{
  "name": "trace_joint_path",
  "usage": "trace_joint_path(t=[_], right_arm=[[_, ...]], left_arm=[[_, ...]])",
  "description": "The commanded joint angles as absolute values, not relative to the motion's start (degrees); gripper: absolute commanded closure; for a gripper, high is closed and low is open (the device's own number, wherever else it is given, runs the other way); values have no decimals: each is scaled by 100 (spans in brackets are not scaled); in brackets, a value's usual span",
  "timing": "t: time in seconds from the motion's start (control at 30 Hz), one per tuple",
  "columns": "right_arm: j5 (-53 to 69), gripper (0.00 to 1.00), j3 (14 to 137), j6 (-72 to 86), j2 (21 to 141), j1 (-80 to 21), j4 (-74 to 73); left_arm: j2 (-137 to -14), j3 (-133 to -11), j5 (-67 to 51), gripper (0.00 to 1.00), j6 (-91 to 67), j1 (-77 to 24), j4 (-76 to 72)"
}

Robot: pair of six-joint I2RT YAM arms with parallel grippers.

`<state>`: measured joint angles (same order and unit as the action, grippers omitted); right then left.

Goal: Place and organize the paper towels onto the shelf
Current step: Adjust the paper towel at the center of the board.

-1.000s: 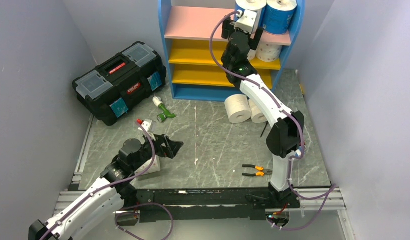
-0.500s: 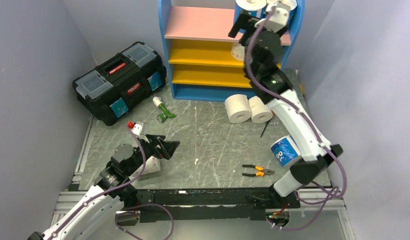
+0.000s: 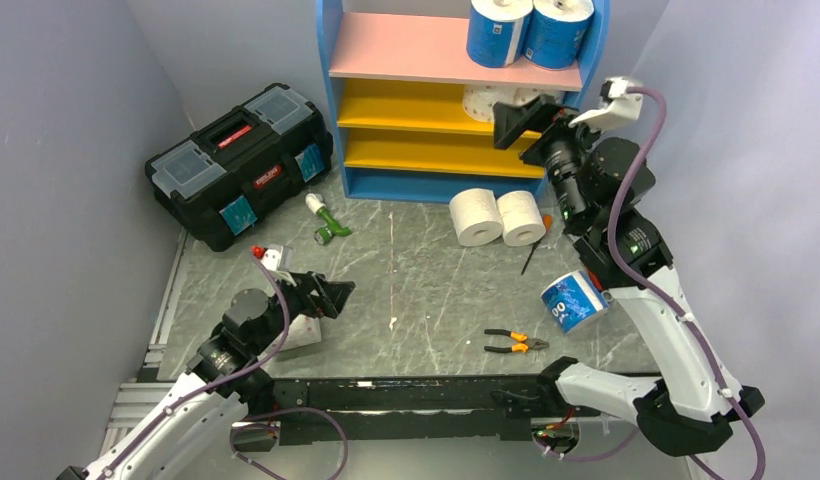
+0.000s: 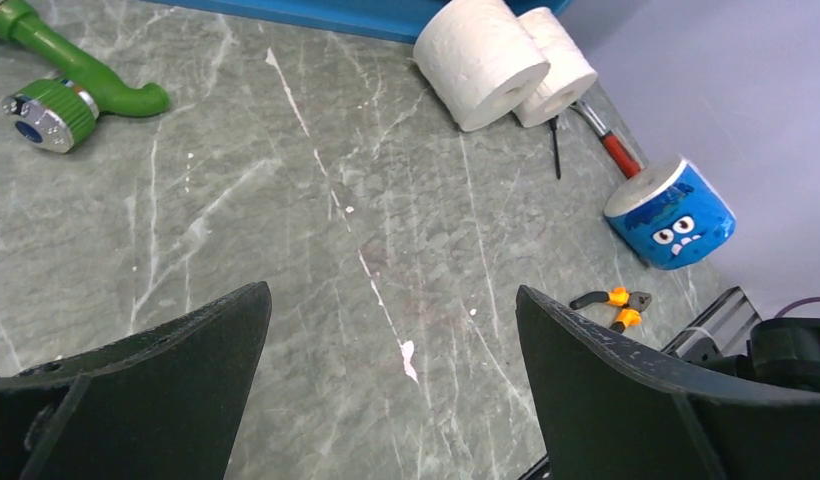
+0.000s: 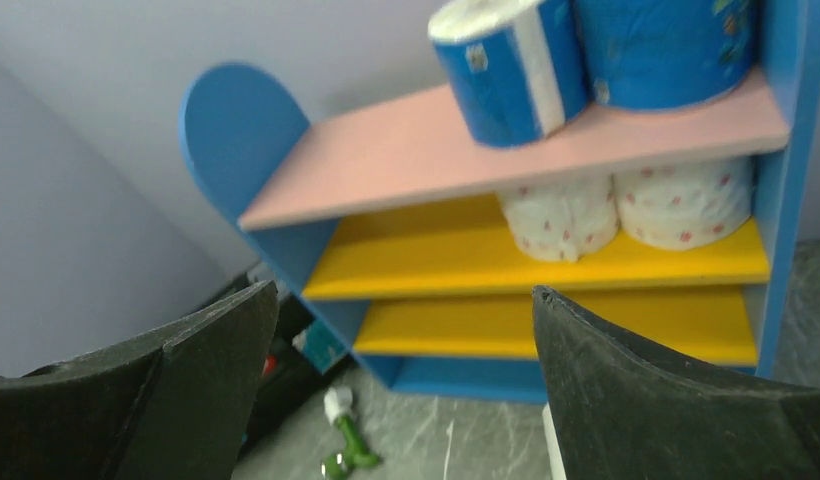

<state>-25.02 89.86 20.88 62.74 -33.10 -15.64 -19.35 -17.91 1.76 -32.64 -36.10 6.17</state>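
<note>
The shelf (image 3: 330,60) stands at the back with two blue-wrapped paper towels (image 3: 499,30) (image 3: 557,30) upright on its pink top board. Two pink-dotted rolls (image 5: 561,212) (image 5: 686,200) sit on the upper yellow board. On the floor, two plain white rolls (image 3: 475,216) (image 3: 521,217) lie side by side before the shelf, and a blue roll (image 3: 573,301) lies to the right. My right gripper (image 3: 531,125) hangs open and empty in front of the shelf's right side. Low at the front left, my left gripper (image 3: 326,297) is open and empty over bare floor.
A black toolbox (image 3: 241,162) sits at the back left. A green tool (image 3: 328,224) lies near the shelf's foot. Orange-handled pliers (image 3: 513,343) lie at the front, and a red-handled screwdriver (image 4: 611,145) rests to the right of the white rolls. Grey walls close in on both sides.
My right arm has drawn back from the pink top board, swinging right and up, with its gripper open throughout. The left arm has barely shifted.
</note>
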Motion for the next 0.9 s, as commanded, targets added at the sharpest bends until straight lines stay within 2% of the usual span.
trace_joint_path(t=[0.0,0.1,0.2,0.27,0.6,0.73,0.87], right_arm=[[-1620,0,8536,2465,6210,-3305,-2415],[-1325,0,8154,2619,6196,-3303,-2732],[-1210,0,7645,2910,6102,-3311,-3024],[-1190,0,7115,3022,5930,-3305,-3055],[-1844,0,4270,3838,4760,-3309,-2321],[-1930,0,3760,4123,4314,-3295,-2169],[-2188,0,3756,4341,4219,-3290,-2497]], left_arm=[[-2035,-2045,450,1,-3294,-3632,736],[-2102,-2087,502,1,-3308,-3632,793],[-2216,-2175,481,6,-3278,-3639,894],[-2329,-2280,540,1,-3251,-3670,1056],[-2864,-2484,818,1,-3168,-3738,1173],[-3115,-2420,619,0,-3322,-3742,969],[-3144,-2137,467,0,-3533,-3746,641]])
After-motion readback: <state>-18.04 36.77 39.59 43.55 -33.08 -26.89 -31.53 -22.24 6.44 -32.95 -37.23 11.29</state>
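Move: The left white roll, lying in front of the shelf, is far beneath the right gripper, about 47 cm down, only 3 cm ahead and level sideways. The right white roll lies some 8 cm to its right, equally far out. The lying blue roll is about 10 cm back, 17 cm right and 47 cm below the right gripper; the pliers are 17 cm back, 7 cm right and 52 cm down. From the left gripper the left white roll lies some 16 cm ahead, 22 cm right and 14 cm below. Bring the empty right gripper down from beside the shelf towards the white rolls, about 36 cm, bowing left and returning on the way, then easing back some 7 cm to hang over the open table in front of them. Tip its fingers down about 40 degrees and keep them wide open. Let the open left gripper sink about 4 cm, tipping down slightly. ##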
